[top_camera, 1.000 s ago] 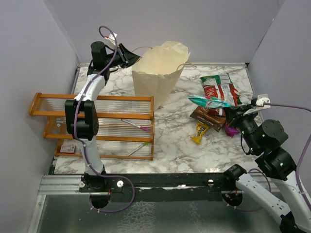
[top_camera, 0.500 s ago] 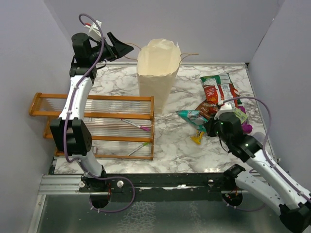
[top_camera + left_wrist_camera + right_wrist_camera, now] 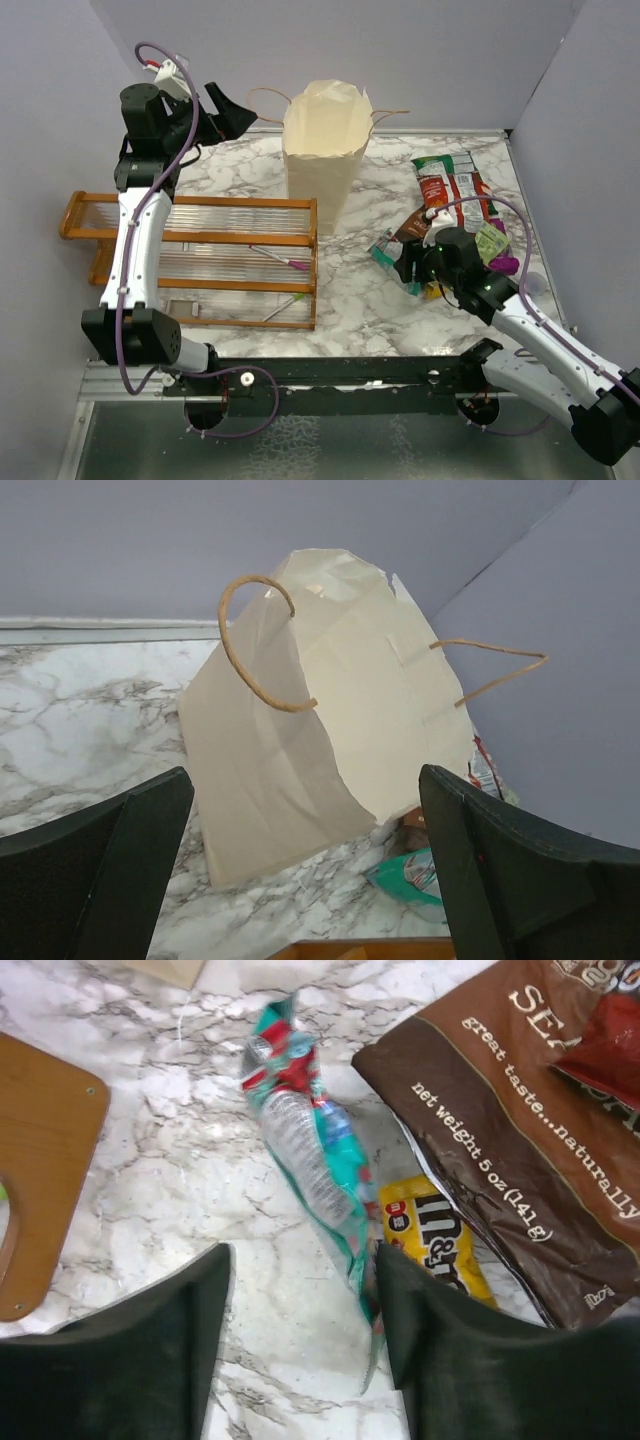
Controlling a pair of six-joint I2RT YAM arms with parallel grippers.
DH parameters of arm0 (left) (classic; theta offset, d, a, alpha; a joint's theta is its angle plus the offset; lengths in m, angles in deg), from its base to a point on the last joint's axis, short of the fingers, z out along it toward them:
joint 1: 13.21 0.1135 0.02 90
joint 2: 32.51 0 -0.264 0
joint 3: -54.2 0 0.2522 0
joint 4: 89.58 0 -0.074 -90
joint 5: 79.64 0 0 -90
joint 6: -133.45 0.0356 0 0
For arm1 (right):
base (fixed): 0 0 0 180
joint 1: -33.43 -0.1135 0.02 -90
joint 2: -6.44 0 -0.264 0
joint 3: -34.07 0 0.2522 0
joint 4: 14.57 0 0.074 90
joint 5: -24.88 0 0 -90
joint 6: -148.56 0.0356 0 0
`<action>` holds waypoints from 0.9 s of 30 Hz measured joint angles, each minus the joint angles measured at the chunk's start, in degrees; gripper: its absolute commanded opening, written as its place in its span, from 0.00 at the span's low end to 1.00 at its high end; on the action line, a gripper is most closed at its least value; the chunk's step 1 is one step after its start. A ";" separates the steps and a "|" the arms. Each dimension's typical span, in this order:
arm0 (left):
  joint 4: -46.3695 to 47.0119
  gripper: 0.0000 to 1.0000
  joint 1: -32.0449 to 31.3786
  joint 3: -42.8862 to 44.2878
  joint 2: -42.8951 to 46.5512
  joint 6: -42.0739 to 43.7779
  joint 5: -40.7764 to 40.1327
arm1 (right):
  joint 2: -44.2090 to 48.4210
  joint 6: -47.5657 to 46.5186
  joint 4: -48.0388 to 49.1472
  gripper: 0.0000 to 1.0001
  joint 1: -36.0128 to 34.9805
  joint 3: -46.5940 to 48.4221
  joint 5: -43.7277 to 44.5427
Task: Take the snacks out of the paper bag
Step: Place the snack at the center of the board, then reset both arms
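The cream paper bag (image 3: 325, 150) stands upright at the back middle of the table, and it fills the left wrist view (image 3: 320, 730). My left gripper (image 3: 232, 112) is open and empty, held in the air to the left of the bag and apart from it (image 3: 305, 775). My right gripper (image 3: 405, 265) is open low over the table (image 3: 305, 1360). A teal packet (image 3: 305, 1160) lies flat on the marble between its fingers, with its edge against the right finger. A yellow packet (image 3: 440, 1245) and a dark brown bag (image 3: 510, 1150) lie beside it. The bag's inside is hidden.
An orange wooden rack (image 3: 200, 255) fills the left half of the table, and its corner shows in the right wrist view (image 3: 40, 1160). Red and green-white packets (image 3: 450, 180), a lime packet (image 3: 490, 240) and a magenta one (image 3: 505, 265) lie at the right.
My right gripper carried the teal packet down and left, then let it go on the table. My left gripper drew back to the left, away from the bag, which now stands straight.
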State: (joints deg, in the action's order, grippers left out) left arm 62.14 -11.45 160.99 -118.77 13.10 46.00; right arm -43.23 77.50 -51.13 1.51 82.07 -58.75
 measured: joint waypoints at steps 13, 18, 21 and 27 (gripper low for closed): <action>-6.25 0.99 0.11 -3.34 22.91 4.39 -5.38 | 18.21 0.76 -2.25 0.99 0.00 16.63 5.16; -7.52 0.99 0.11 -1.99 27.06 5.25 -6.91 | 24.35 -1.97 3.06 0.99 0.00 24.28 7.43; -9.33 0.99 0.11 -0.35 29.31 7.23 -9.05 | 23.56 -3.58 3.74 0.99 0.00 29.29 8.57; -13.31 0.99 0.09 2.27 34.29 12.50 -14.05 | 20.81 -7.74 3.74 0.99 0.00 38.80 10.25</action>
State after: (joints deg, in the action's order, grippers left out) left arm 48.83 -11.36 163.27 -84.48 25.60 31.94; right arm -22.42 69.76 -47.40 1.51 120.87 -48.49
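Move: The half-open right fingers are at the upper end of the teal snack, whose middle lies about 4 cm ahead, 3 cm to the left and 7 cm below. The yellow M&M's bag lies 1 cm ahead and 4 cm to the right; the brown bag is about 7 cm ahead and 5 cm right, both some 10 cm down. From the left hand, the teal snack is roughly 17 cm back, 27 cm right and 35 cm below. Right hand opens fully and rises some 40 cm off the teal snack; left draws back 20 cm, rising. ##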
